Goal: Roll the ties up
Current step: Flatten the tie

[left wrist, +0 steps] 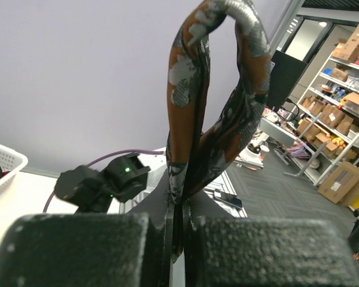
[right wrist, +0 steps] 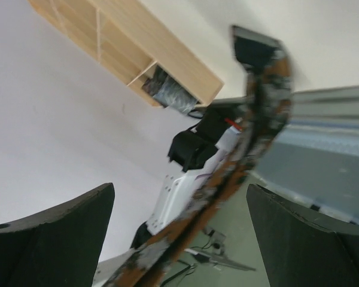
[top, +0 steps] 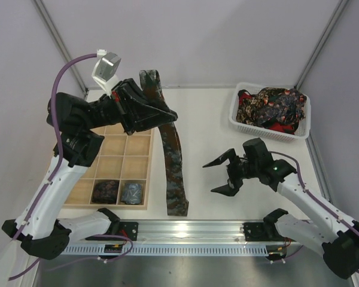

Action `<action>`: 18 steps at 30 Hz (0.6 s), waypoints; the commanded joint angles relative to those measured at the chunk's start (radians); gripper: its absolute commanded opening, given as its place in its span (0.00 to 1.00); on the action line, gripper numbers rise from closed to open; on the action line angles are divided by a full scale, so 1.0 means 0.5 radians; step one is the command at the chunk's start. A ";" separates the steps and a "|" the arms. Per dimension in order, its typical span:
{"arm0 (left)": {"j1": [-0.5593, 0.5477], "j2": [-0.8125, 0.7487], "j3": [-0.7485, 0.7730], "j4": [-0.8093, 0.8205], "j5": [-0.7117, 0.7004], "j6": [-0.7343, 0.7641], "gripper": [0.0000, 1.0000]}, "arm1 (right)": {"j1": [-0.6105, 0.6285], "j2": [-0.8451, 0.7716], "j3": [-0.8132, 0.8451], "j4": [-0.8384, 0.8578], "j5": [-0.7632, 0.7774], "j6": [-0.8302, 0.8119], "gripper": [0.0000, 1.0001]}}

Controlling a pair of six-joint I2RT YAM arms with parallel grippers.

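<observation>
A long brown, black and grey patterned tie (top: 175,173) runs from the table's near edge up to my left gripper (top: 169,115), which is shut on it above the table. Past the fingers the tie folds into a loop (left wrist: 194,107) that stands up over the pinch. The left gripper (left wrist: 179,239) has fabric squeezed between its pads. My right gripper (top: 220,176) stands wide open to the right of the tie, apart from it. In the right wrist view the tie (right wrist: 257,137) crosses between the spread fingers (right wrist: 54,233) without touching them. Two rolled ties (top: 106,191) (top: 132,192) sit in the tray's front cells.
The pale wooden grid tray (top: 122,146) lies at the left under the left arm. A white mesh basket (top: 236,119) at the back right holds a heap of ties (top: 272,107). A metal rail (top: 191,230) runs along the near edge.
</observation>
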 commanded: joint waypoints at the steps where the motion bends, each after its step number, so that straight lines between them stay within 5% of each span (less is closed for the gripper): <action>1: 0.010 -0.006 -0.017 0.143 0.016 -0.070 0.01 | 0.152 -0.054 0.125 0.113 0.150 0.517 1.00; 6: 0.010 0.007 -0.014 0.155 0.025 -0.070 0.01 | 0.499 -0.008 0.064 0.210 0.227 0.799 1.00; 18: 0.013 0.114 0.081 0.226 0.059 -0.128 0.01 | 0.604 0.090 0.067 0.228 0.218 0.931 1.00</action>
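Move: Hanging from the left hand's shut fingers, the tie has its lower part about 42 cm straight below that hand. From the open right hand this part lies some 10 cm to the left, 4 cm back and roughly 3 cm lower. Down in the wooden tray, about 17 cm below the right hand and 5 cm ahead, sit the grey roll, 26 cm to its left, and the dark roll, 36 cm to its left. Closing in on the tie's hanging lower part from the right, the right hand goes about 5 cm left and 3 cm back with a small early rise, then almost halts. It rolls about 10 degrees around its leftward-pointing fingers, which stay wide open. The left hand keeps its pinch high up, nearly still. ##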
